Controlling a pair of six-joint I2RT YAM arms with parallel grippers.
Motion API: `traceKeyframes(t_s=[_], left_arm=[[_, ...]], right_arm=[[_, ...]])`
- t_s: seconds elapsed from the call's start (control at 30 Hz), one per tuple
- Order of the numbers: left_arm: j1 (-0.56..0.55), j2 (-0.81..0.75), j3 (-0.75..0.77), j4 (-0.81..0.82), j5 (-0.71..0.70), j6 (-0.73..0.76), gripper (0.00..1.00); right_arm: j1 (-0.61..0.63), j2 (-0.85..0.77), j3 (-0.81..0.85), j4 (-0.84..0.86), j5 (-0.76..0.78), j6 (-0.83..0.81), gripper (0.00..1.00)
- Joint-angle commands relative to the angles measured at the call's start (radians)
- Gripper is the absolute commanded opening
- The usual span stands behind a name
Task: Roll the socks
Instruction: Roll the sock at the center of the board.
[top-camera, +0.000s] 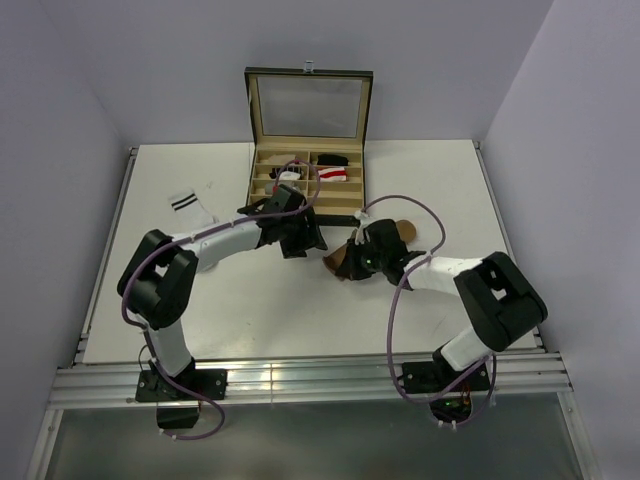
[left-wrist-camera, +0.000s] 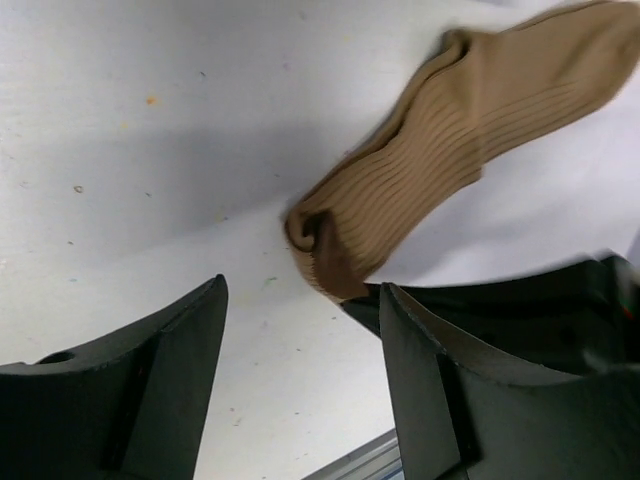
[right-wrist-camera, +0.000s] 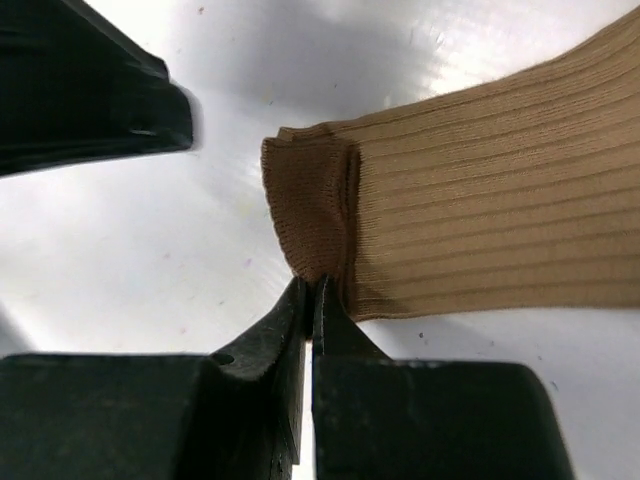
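A tan-brown ribbed sock lies flat on the white table, its darker end folded over. My right gripper is shut on the edge of that folded end. My left gripper hangs open just left of the sock's end, with the edge of that end in view between its fingertips; from above, the left gripper sits close to the right gripper. A white sock with two dark cuff stripes lies at the back left. A red-and-white striped sock rests in a box compartment.
An open wooden organiser box with a glass lid stands at the back centre, holding dark rolled bundles. Grey walls close in the table on three sides. The metal rail runs along the near edge.
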Motion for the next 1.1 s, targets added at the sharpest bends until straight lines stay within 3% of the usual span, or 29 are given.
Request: traceKeyframes(t_s=[0.0,0.33,1.07], left_arm=[[0.000,-0.066,-0.049,0.119,0.020,-0.057,0.67],[-0.035,-0.065,-0.128,0.213,0.081,-0.064,0.59],[-0.057,-0.008,-0.142,0.285,0.073,-0.005,0.45]], right_arm=[[-0.092,0.043,-0.036,0.089,-0.311,0.121,0.00],[-0.264,0.227,-0.096,0.310,-0.530,0.395,0.00],[-0.305,0.304,-0.035,0.200,-0.521,0.374,0.00]])
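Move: The brown sock's folded end lies about 6 cm to the left hand's right, 3 cm back and 5 cm below. The right fingers already pinch its near corner, so its middle is only some 2 cm ahead and 2 cm left of the right hand, about 1 cm below. The sock's toe is roughly 10 cm ahead and 15 cm right of the right hand, a little below. The sock box's middle is about 15 cm straight ahead of the left hand, some 4 cm below. The right hand keeps its pinch on the corner of the sock's folded end and rolls some 40 degrees, mostly about its own fingers and clockwise looking along them, the fingertips swinging flatter and more to the left while the hand shifts about 2 cm right and sinks 1 cm. Meanwhile the left hand, empty and clear of the table, moves about 4 cm right and back towards that fold, with a small rise first and a slight sink later, tilting a little and narrowing its still-open fingers by about a third without yet gripping the sock. ##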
